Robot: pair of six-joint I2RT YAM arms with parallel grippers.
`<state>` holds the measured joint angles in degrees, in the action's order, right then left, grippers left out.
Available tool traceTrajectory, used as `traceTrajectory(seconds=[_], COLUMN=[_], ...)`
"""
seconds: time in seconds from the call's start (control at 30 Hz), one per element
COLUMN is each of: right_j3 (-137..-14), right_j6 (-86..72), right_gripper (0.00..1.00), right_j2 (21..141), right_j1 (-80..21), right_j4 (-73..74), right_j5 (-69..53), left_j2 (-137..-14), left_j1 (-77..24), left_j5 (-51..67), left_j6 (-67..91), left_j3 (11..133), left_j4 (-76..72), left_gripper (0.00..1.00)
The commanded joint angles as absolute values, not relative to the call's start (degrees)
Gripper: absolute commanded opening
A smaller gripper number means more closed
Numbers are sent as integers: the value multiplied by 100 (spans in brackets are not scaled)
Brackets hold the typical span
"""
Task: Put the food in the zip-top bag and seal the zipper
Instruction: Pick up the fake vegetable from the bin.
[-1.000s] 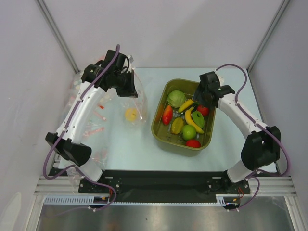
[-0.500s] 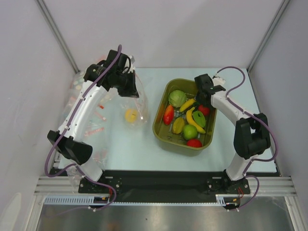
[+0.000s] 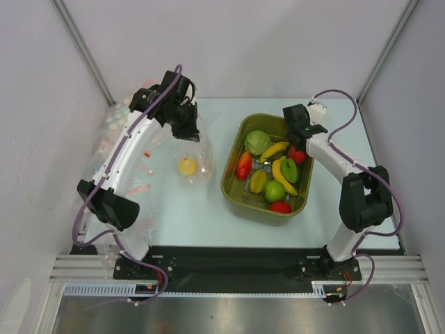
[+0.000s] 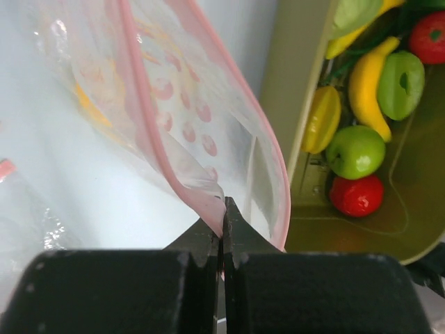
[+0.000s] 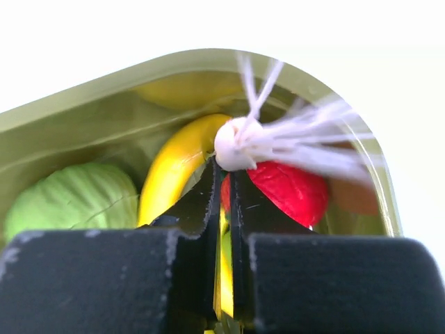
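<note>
The clear zip-top bag (image 3: 197,149) hangs from my left gripper (image 3: 194,133), with a yellow lemon (image 3: 186,165) inside it. In the left wrist view that gripper (image 4: 222,209) is shut on the bag's (image 4: 208,104) mouth edge, pinching the pink zipper (image 4: 149,118). The rest of the food lies in the olive tub (image 3: 233,188): bananas (image 3: 284,175), a green apple (image 3: 273,191) and a red tomato (image 3: 279,207). My right gripper (image 3: 297,142) is shut over the tub's far right corner. In its wrist view the gripper (image 5: 226,174) sits between a banana (image 5: 170,174) and a red fruit (image 5: 292,191), and a white tufted knob (image 5: 236,145) is at its tips.
The tub (image 4: 292,83) stands just right of the hanging bag. A green cabbage-like toy (image 3: 256,142) and a red fruit (image 3: 243,165) fill the tub's left side. Other clear bags with pink marks (image 3: 139,182) lie along the left edge, and walls close in on both sides.
My right gripper has gone from open to shut inside the tub's far right corner. The left arm has shifted slightly towards the back, still holding the bag.
</note>
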<state>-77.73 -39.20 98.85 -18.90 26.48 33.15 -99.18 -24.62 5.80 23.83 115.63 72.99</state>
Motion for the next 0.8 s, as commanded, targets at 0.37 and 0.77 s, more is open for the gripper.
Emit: traceTrajectory(seconds=[0.37,0.77], right_j3=[-7084,-6758], right_j6=[-3437,-3331], right_gripper=[0,0], right_j2=[8253,7462], right_j1=[-1872,-1890], right_j4=[1222,448], right_j5=[1584,-676], left_j2=[-9879,-10055], left_j1=[-2759,-3611], left_j5=[-1239,-994], left_j6=[2303,2083], left_j3=[12050,11593], left_j4=[8218,7367], left_gripper=[0,0])
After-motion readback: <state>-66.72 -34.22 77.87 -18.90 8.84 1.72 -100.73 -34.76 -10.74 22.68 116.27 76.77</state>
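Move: The right hand already pinches the fake green onion just below its white root end, over the far right corner of the bin. The open bag mouth lies about 30 cm to its left, roughly 6 cm nearer the base and 8 cm higher. About 6 cm below the hand, the tomato is 2 cm ahead and 3 cm right, the upper banana 3 cm ahead and 7 cm left, the cabbage 4 cm ahead and 13 cm left. From the left hand the mouth opens 5 cm ahead, slightly lower. Still pinching the green onion, the right hand draws it up out of the food by about 12 cm and carries it left towards the bag mouth, easing back slightly, as the wrist swings some 30 degrees counter-clockwise and tips up. The left hand keeps its grip on the bag's edge, shifting left, then returning right and slightly back and down, with a roll lifting its left side. ##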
